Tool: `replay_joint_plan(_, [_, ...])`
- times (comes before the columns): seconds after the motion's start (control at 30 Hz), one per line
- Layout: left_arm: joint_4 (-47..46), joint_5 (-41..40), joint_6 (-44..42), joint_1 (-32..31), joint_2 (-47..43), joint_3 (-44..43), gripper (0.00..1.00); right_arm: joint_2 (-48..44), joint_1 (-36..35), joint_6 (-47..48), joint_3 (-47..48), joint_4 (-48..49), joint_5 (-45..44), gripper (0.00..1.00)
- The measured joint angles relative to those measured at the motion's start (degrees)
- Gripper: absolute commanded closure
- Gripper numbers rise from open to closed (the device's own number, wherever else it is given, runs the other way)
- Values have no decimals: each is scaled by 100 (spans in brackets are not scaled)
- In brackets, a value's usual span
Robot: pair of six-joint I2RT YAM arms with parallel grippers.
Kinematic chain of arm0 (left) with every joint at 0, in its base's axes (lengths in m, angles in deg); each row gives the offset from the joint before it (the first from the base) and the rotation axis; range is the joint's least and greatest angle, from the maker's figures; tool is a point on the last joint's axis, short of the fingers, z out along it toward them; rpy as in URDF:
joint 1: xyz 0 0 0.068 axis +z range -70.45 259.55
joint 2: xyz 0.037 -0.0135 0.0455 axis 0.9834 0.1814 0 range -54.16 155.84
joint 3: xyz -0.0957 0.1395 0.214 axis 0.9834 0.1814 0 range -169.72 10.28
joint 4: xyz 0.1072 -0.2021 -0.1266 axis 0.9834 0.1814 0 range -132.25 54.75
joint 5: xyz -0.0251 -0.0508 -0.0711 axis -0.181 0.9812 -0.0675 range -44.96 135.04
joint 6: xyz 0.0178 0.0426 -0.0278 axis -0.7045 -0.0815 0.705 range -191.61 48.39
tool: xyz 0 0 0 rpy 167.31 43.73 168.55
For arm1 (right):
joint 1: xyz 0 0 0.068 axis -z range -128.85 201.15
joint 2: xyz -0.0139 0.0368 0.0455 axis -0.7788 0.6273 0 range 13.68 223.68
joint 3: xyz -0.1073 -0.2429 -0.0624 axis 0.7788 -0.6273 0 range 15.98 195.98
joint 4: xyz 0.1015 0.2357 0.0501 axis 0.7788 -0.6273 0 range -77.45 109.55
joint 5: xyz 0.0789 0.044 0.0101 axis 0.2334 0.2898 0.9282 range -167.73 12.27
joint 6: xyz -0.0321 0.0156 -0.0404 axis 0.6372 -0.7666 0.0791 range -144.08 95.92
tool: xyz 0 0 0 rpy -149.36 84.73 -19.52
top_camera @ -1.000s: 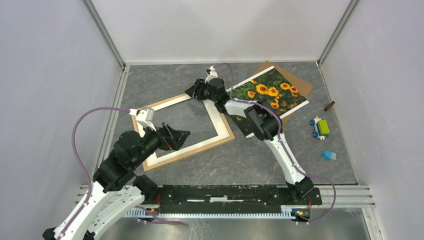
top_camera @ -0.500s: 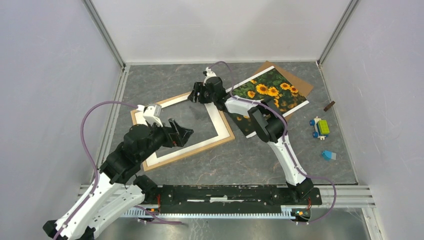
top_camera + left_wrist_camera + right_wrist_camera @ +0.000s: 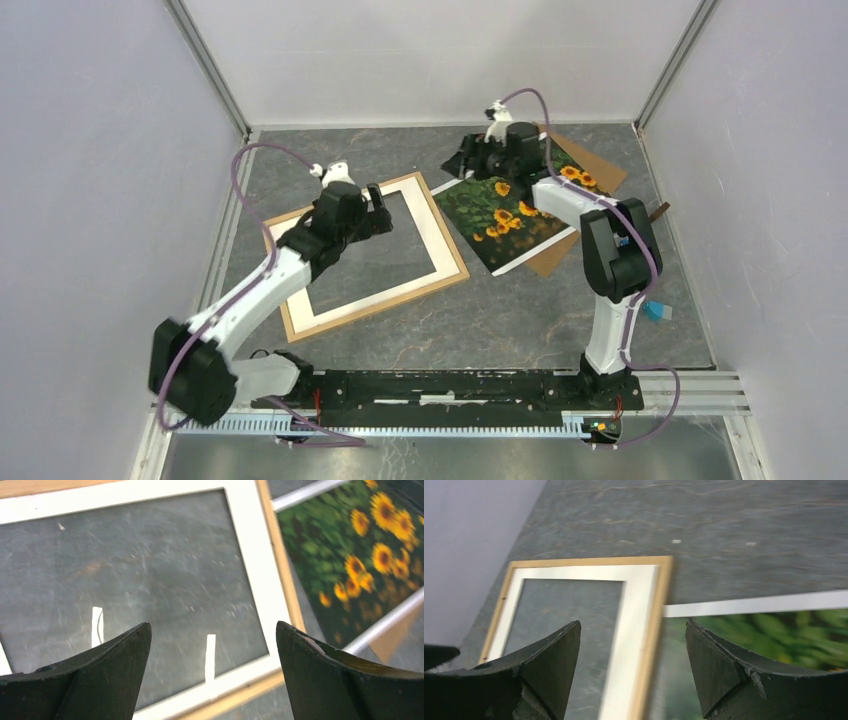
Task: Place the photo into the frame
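Note:
The frame (image 3: 380, 308), thin light wood with a white mat inside, lies flat left of centre with bare table showing through it. The photo (image 3: 500, 215), sunflowers on dark green, lies to its right on a brown backing board (image 3: 600, 170). My left gripper (image 3: 378, 208) hovers open over the frame's far right part; the left wrist view shows my left gripper (image 3: 212, 625) empty, with the frame (image 3: 282, 570) and photo (image 3: 350, 555) below. My right gripper (image 3: 458, 165) is open above the photo's far left corner. It (image 3: 632, 623) is empty, above the frame edge (image 3: 659, 605) and photo (image 3: 774, 630).
A small toy car (image 3: 640, 257), a blue piece (image 3: 657, 311) and a small brown item (image 3: 658, 211) lie near the right wall. White walls enclose the table on three sides. A metal rail runs along the near edge.
My left arm has reached forward from the frame's middle to its far right part. My right gripper has swung right, off the frame's far corner, and opened wider.

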Motion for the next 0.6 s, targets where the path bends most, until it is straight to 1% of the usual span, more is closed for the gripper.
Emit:
replay_joint_plan(0.1, [-400, 234, 0, 726, 999, -330, 0, 120, 516, 483, 81, -238, 195, 18])
replay_joint_plan(0.17, [-623, 472, -20, 1034, 1681, -697, 0, 249, 584, 807, 232, -511, 247, 18])
replay_joint_plan(0.23, [-750, 719, -201, 1281, 2448, -1283, 0, 411, 531, 1097, 396, -697, 409, 25])
replay_joint_plan(0.33, [-715, 868, -612, 1394, 3449, -2315, 0, 649, 411, 1257, 555, -811, 713, 36])
replay_joint_plan(0.4, [-625, 929, -802, 1432, 3995, -2964, 0, 885, 350, 1259, 730, -850, 922, 40])
replay_joint_plan(0.5, [-262, 1040, -1064, 1504, 4852, -4135, 0, 1233, 297, 1246, 931, -938, 1130, 41])
replay_joint_plan(0.6, [74, 1106, -1193, 1567, 5416, -4854, 0, 1480, 317, 1156, 1029, -999, 1235, 43])
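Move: Below the right hand, about 14 cm down, lies the photo's left corner, some 2 cm ahead and 3 cm to the left; the photo's middle is about 18 cm to that hand's right and 1 cm back. From the left hand, the frame's far right corner is roughly 25 cm ahead, 8 cm right and 15 cm below, the photo's left corner 19 cm ahead, 12 cm right and 16 cm below, and the frame's middle 3 cm ahead, 4 cm left and 16 cm below. Sweeping forward about 23 cm and sinking some 6 cm, the wide-open left hand crosses the frame's opening towards its far right corner. The right hand first swings about 5 cm right, then comes back left while dropping 9 cm in all towards the photo's left corner, turning about 10 degrees counter-clockwise and partly closing its fingers, which still stay apart. ##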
